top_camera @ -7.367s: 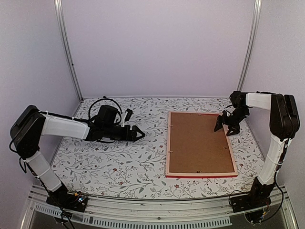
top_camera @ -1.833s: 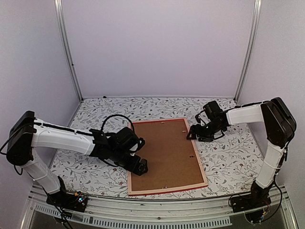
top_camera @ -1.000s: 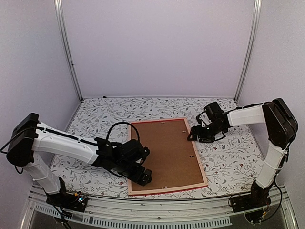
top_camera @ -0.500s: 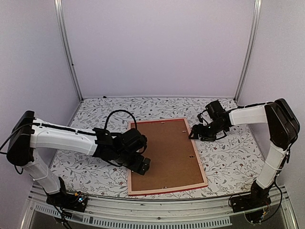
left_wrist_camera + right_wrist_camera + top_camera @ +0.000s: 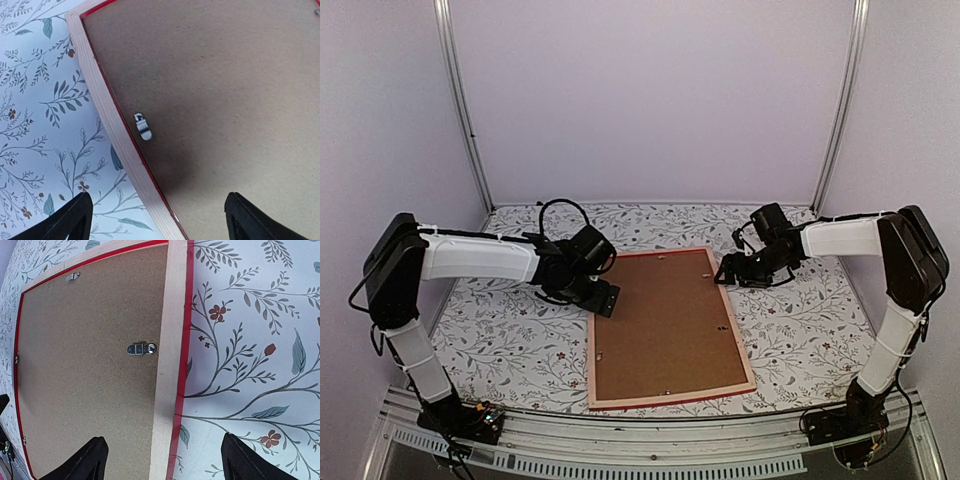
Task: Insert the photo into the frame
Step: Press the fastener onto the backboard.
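The frame [image 5: 670,399] lies face down in the middle of the table, its brown backing board [image 5: 665,320] facing up inside pale wood edges with a thin red line. My left gripper [image 5: 604,299] hovers open over the frame's left edge near its far corner. In the left wrist view the gripper [image 5: 157,225] straddles the wood edge [image 5: 112,130] beside a small metal clip [image 5: 142,126]. My right gripper [image 5: 726,274] is open over the far right corner. In the right wrist view it [image 5: 165,465] spans the frame's edge [image 5: 167,365] below another clip [image 5: 142,348]. The photo is out of view.
A floral tablecloth [image 5: 510,340] covers the table. Pale walls and metal posts [image 5: 460,110] close the back and sides. Cables loop over the left wrist [image 5: 560,215].
My left gripper has moved from the frame's near left part back along its left edge toward the far corner. The right gripper and the frame have hardly shifted.
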`<move>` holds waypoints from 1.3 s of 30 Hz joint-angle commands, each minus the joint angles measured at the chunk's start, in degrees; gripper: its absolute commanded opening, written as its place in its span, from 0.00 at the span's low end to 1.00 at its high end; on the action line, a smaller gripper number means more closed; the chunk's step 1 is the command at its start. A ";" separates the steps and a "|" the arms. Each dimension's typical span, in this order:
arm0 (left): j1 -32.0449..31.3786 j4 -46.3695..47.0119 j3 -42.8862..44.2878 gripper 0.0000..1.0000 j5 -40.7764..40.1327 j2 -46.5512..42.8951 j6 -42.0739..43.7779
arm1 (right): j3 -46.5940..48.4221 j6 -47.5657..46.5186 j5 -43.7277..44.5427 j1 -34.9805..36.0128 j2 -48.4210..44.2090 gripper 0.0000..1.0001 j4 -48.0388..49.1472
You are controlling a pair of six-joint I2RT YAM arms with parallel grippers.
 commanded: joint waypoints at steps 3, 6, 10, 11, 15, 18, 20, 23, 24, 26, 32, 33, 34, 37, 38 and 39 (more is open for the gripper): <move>4.71 1.34 3.74 0.92 -0.74 6.32 6.23 | 1.03 -1.21 0.06 -0.30 1.46 0.82 0.52; 5.81 2.78 5.28 0.89 1.21 8.80 7.80 | 1.30 -1.33 -0.60 -0.30 2.15 0.82 0.73; 6.43 3.86 6.80 0.85 3.70 10.90 8.35 | 1.18 -1.39 -1.07 -0.29 2.90 0.82 1.06; 6.54 4.10 7.04 0.83 4.15 11.20 8.42 | 1.14 -1.39 -1.10 -0.30 2.98 0.82 1.05; 7.49 4.40 7.28 0.74 5.05 12.16 8.24 | 0.88 -1.47 -1.15 -0.28 3.17 0.82 1.45; 8.28 4.85 6.91 0.68 5.97 12.53 8.11 | 0.39 -1.48 -1.25 -0.30 3.42 0.82 1.87; 8.72 5.31 6.60 0.65 6.45 12.63 8.07 | 0.11 -1.54 -1.39 -0.30 3.52 0.82 2.07; 9.60 6.14 6.16 0.59 7.23 12.70 7.89 | -0.16 -1.45 -1.49 -0.30 3.69 0.82 2.22; 9.87 6.49 6.02 0.57 7.39 12.74 7.93 | -0.26 -1.40 -1.52 -0.30 3.70 0.82 2.43; 10.40 6.85 5.96 0.54 8.12 13.02 7.75 | -0.41 -1.39 -1.58 -0.29 3.70 0.82 2.52; 11.07 7.50 5.40 0.43 9.02 12.94 7.72 | -0.79 -1.55 -1.44 -0.26 3.45 0.82 2.64; 11.14 7.50 5.16 0.40 9.07 12.78 7.76 | -0.92 -1.56 -1.42 -0.29 3.44 0.82 2.64; 11.18 7.50 4.92 0.39 9.03 12.59 7.76 | -0.89 -1.56 -1.43 -0.28 3.50 0.82 2.65; 11.42 7.50 4.35 0.34 9.11 11.99 7.76 | -1.06 -1.47 -1.51 -0.30 3.61 0.82 2.80; 11.49 7.58 4.23 0.33 9.21 11.75 7.74 | -1.07 -1.54 -1.61 -0.30 3.69 0.82 2.87; 11.59 7.71 4.14 0.33 9.27 11.67 7.82 | -1.06 -1.48 -1.64 -0.30 3.70 0.82 2.98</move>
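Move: The fastener by the frame's left rail, near the far corner, lies about 8 cm ahead of my left hand, straight in line with it and some 5 cm below. The frame's far left corner is around 8 cm beyond that fastener and 2 cm farther left. The left rail's nearer fastener sits roughly 10 cm behind my hand. From my right hand, the fastener I go for is about 26 cm to the left and 2 cm ahead. My left hand reaches forward about 7 cm and sinks about 4 cm to the upper left-rail fastener, dropping quickly at first, then creeping forward low over the backboard while its wide-open fingers close to about a third. I bring the right-hand finger to the fastener, seeming to touch it. Meanwhile my right hand sinks about 2 cm over the right rail, fingers still spread to either side. ##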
